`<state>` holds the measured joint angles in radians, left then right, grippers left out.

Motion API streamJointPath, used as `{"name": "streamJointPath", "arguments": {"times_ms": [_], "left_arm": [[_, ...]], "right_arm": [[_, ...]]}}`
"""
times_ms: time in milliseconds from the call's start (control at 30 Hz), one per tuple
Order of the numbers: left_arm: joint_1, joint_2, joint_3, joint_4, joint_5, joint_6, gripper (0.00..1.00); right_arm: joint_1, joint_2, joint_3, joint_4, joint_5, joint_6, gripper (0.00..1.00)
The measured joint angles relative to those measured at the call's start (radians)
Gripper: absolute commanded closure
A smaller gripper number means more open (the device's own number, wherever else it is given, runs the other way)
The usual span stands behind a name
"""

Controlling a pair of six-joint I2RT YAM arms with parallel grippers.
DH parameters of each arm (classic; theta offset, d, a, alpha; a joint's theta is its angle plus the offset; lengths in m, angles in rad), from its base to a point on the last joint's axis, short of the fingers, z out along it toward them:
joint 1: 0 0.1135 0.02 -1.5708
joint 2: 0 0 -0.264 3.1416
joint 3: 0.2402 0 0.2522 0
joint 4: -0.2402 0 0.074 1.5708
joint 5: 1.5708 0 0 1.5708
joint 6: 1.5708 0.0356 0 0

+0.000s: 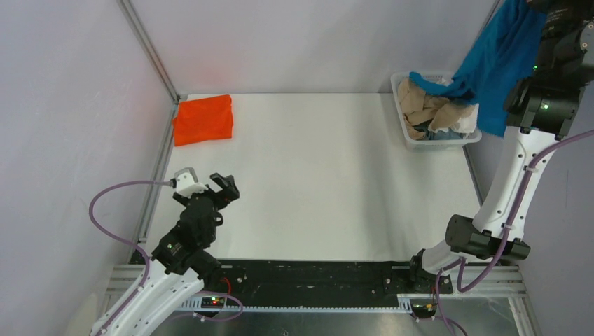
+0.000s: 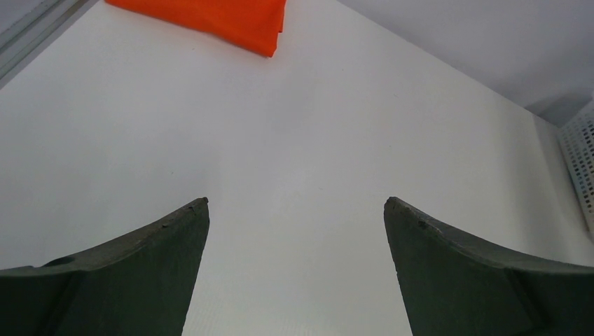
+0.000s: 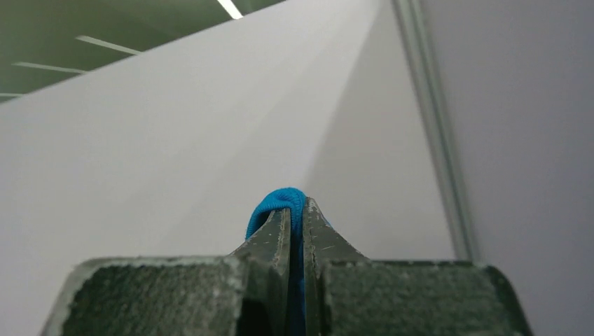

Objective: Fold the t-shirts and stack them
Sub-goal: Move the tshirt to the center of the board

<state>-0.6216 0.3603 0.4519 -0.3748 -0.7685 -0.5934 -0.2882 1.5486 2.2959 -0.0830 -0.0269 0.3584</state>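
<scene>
High at the back right, my right gripper [image 3: 295,210] is shut on a fold of the bright blue t-shirt [image 3: 280,203]. That blue t-shirt [image 1: 501,59] hangs down over the white basket [image 1: 403,119], its lower end trailing onto the clothes inside. A beige t-shirt [image 1: 424,108] and a white one [image 1: 464,119] lie crumpled in the basket. An orange t-shirt [image 1: 203,119] lies folded at the table's back left corner and also shows in the left wrist view [image 2: 210,17]. My left gripper [image 1: 225,185] hovers open over the left front of the table, nothing between its fingers [image 2: 296,201].
The basket's lattice wall [image 2: 581,161] shows at the right edge of the left wrist view. A metal frame post [image 1: 150,52] and grey walls bound the table at the left and back. A black rail [image 1: 315,276] runs along the near edge.
</scene>
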Motion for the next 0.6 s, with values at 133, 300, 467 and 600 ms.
{"name": "streamJointPath", "arguments": {"times_ms": [133,300,467,600], "left_arm": [[0.0,-0.002,0.0,0.0,0.031,0.0,0.02],[0.0,-0.003,0.001,0.0,0.09,-0.002,0.02],[0.0,-0.028,0.001,0.0,0.157,-0.014,0.02],[0.0,-0.052,0.001,0.0,0.196,-0.037,0.02]], "right_arm": [[0.016,-0.027,0.011,-0.018,-0.13,0.066,1.0],[0.198,-0.098,-0.064,-0.064,-0.307,0.091,1.0],[0.515,-0.145,-0.125,-0.142,-0.344,0.012,1.0],[0.718,-0.143,-0.135,-0.161,-0.352,-0.04,1.0]]}}
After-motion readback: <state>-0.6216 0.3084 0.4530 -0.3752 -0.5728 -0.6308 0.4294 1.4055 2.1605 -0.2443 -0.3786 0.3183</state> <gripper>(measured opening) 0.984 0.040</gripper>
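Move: The right hand holds the blue t-shirt high up, and the board's center lies about 42 cm to its left, 2 cm back and roughly 71 cm below. The clothes basket stands some 19 cm ahead, straight in line sideways and 65 cm down. The folded orange t-shirt lies about 17 cm ahead, 77 cm left and 70 cm below. From the left hand the board's center is about 11 cm ahead, 26 cm right and 20 cm down. Still pinching the blue t-shirt in shut fingers, the right hand sweeps it fast to the left, some 30 cm, away from above the basket's side and in towards the middle of the board. It also draws back about 9 cm and dips slightly, while the wrist swings around counter-clockwise by roughly 55 degrees. The empty left hand, open, drifts about 3 cm right, turning some 10 degrees clockwise. ##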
